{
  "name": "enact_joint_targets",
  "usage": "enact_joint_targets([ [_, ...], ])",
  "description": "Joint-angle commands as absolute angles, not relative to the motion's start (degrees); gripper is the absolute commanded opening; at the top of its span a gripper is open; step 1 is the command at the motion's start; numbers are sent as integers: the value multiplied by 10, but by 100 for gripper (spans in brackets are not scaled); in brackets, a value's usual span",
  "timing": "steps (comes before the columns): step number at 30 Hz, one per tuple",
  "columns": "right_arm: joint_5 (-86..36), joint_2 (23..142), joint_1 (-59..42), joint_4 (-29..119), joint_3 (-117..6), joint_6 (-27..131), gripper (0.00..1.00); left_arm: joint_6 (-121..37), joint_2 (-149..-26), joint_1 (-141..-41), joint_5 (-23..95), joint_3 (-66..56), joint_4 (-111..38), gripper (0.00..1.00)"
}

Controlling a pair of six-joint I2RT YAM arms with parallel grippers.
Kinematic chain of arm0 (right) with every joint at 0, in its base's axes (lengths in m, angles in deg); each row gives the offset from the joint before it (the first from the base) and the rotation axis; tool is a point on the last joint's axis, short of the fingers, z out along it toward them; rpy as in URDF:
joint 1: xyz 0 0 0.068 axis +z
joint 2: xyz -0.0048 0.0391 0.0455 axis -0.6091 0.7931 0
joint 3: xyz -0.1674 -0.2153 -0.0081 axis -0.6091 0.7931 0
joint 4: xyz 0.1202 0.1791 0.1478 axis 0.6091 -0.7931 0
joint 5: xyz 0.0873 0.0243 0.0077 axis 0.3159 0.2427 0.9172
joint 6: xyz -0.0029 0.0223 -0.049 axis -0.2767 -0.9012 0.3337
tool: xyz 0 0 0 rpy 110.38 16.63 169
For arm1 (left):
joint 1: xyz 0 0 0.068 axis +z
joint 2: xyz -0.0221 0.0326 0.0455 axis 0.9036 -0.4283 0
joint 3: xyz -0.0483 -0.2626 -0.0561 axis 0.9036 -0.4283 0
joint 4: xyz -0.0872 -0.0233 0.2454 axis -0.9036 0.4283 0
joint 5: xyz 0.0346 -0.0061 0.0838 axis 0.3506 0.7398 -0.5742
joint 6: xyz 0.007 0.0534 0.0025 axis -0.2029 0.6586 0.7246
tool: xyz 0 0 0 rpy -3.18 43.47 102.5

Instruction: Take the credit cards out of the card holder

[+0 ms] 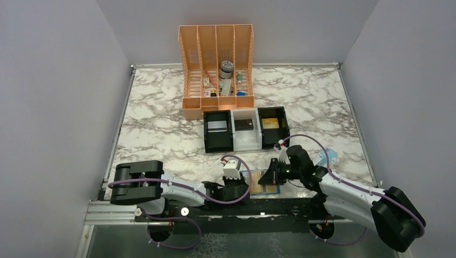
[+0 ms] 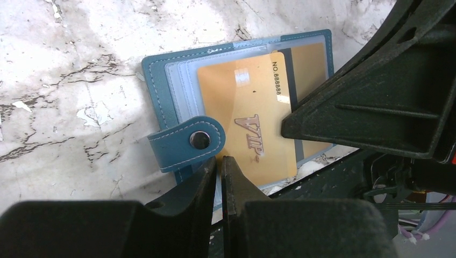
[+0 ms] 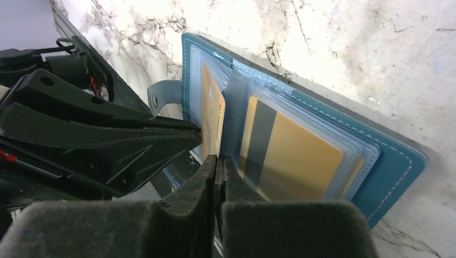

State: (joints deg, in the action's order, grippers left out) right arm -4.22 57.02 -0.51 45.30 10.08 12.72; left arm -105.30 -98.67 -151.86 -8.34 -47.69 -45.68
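The blue card holder (image 1: 264, 184) lies open at the table's near edge between my two grippers. Its snap tab (image 2: 185, 142) points toward the left gripper (image 2: 220, 160), whose jaws are pinched on the holder's left edge with only a thin slit between them. A gold credit card (image 2: 250, 118) marked VIP stands tilted up out of the clear sleeves. My right gripper (image 3: 216, 159) is shut on that card's (image 3: 211, 115) right edge. A second gold card (image 3: 296, 158) with a dark stripe lies flat in its sleeve on the holder's other panel (image 3: 395, 164).
A black-and-white three-compartment tray (image 1: 246, 141) behind the holder has a silver card (image 1: 218, 126), a dark card (image 1: 244, 125) and a gold card (image 1: 270, 123). An orange file rack (image 1: 216, 102) stands further back. A pale blue packet (image 1: 329, 157) lies to the right.
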Motion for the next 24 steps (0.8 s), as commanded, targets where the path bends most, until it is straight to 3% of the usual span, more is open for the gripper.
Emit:
enact_joint_targets([
  [1,-69,541,-4,407,88,144,1,-1062,-1010,-1518,-74,-487,-367,13],
  [18,-186,433,-5,188,-15,159,1,-1093,-971,-1513,-105,-521,-326,13],
  [24,-168,436,-4,207,-21,162,1,-1096,-930,-1512,-119,-531,-300,14],
])
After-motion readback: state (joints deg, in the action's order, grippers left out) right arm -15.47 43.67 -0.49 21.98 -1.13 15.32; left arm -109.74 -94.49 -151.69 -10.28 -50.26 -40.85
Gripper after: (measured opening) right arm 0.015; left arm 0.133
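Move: Between the right fingertips, which already pinch its edge, the VIP card bows up out of the holder's left half; its middle is about 3 cm left and 1 cm ahead of them. The card holder's middle lies 1 cm ahead and 2 cm below, the striped card 4 cm to the right, 2 cm below, and the white tray some 20 cm ahead, 5 cm left. From the left hand, the VIP card is about 2 cm ahead and 2 cm right. Drawing the VIP card out of its pocket, the still-shut right fingers first ease about 1 cm to the right, then climb away from the holder, ending 5 cm higher, with a couple of centimetres forward and right and a wrist turn of about 10 degrees. The left hand, low by the snap flap, slides about 2.5 cm left towards the holder's left edge, its fingers unchanged. ##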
